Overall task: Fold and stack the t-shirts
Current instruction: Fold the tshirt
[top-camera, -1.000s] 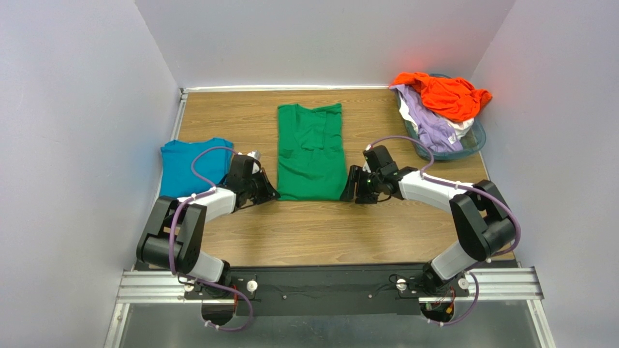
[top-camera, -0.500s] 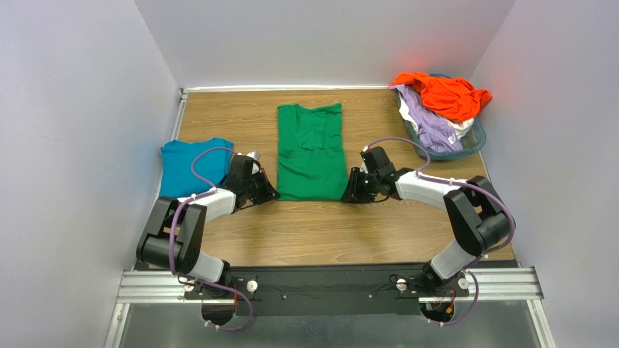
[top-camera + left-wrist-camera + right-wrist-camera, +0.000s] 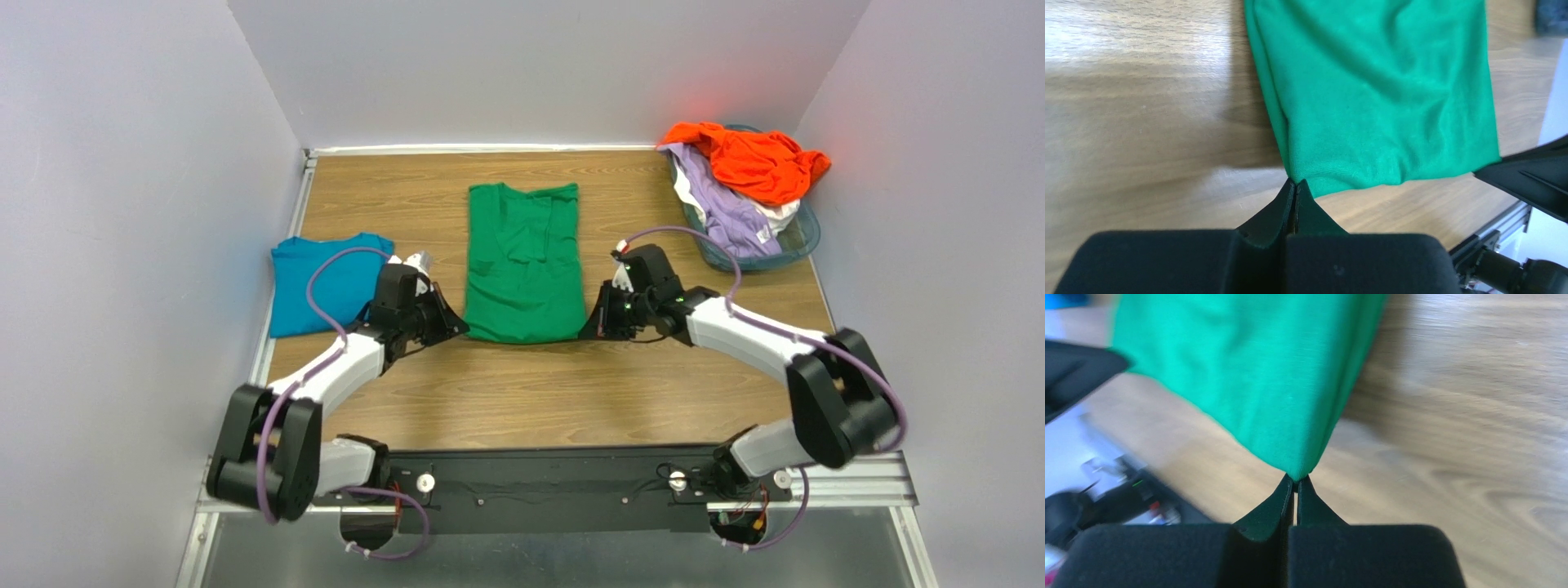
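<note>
A bright green t-shirt [image 3: 525, 260], folded into a long strip, lies in the middle of the table. My left gripper [image 3: 456, 328] is shut on its near left corner [image 3: 1295, 179]. My right gripper [image 3: 589, 331] is shut on its near right corner [image 3: 1296, 475]. In both wrist views the near hem [image 3: 1389, 122] lifts slightly off the wood. A folded teal-blue t-shirt [image 3: 319, 282] lies flat at the left. Orange [image 3: 748, 159], lavender [image 3: 726, 211] and white [image 3: 778, 213] t-shirts are heaped in the basket.
The clear bluish plastic basket [image 3: 797, 240] stands at the back right corner against the right wall. Grey walls close the table on the left, back and right. Both arm bases sit on the black rail [image 3: 540, 480] at the near edge.
The right gripper has closed on the green shirt's near right corner. Both arms have drawn back a little, and the shirt's near hem has risen slightly.
</note>
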Robot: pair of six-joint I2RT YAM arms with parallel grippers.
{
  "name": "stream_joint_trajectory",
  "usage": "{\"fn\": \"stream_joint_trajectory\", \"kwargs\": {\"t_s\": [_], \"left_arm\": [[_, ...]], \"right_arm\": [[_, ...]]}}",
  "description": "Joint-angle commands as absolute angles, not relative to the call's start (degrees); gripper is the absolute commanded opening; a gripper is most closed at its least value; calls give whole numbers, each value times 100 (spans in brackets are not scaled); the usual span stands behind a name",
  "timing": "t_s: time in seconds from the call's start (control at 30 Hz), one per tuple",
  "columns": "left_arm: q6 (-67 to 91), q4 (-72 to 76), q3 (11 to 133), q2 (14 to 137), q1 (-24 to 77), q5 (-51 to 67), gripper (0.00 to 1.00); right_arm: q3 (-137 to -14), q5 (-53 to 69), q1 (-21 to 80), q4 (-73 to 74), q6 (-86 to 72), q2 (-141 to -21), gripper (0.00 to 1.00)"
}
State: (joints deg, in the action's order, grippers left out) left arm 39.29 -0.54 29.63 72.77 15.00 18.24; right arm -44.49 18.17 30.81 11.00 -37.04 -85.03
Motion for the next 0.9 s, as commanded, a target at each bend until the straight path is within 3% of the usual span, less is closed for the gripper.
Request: {"fn": "stream_joint_trajectory", "kwargs": {"t_s": [0.0,0.37,0.87], "left_arm": [[3964,-755,3058,6514,1477,1653,0],[3806,-1353,3427,4194,1485,1723,0],[3885,-1644,3621,3305,1485,1530,0]], "right_arm": [[-4438,2574,3138,1643,-3665,-7718,5],[-4860,3348,3138,2469,-3726,-6382,6],[-4939,3894,3138,2575,-4008,-5994,6]]}}
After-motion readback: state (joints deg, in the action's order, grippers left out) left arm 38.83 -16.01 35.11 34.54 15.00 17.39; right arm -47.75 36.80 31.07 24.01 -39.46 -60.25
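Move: Both hands already pinch the near corners of the green t-shirt, some 4 cm above the table. The shirt's middle lies about 11 cm ahead and 9 cm right of my left hand, and 11 cm ahead and 10 cm left of my right. Its collar end is some 24 cm ahead of my left hand and 9 cm right. The blue t-shirt is 7 cm ahead and 22 cm left of my left hand; the basket sits 20 cm ahead and 26 cm right of my right. I keep both corners pinched and hoist the near edge of the green t-shirt quickly, my left hand about 17 cm and my right about 14 cm, easing off near the top. Both also draw back towards my base, the right roughly twice as far as the left. My fingers tip up as they rise, and the right wrist swings slightly counter-clockwise. ##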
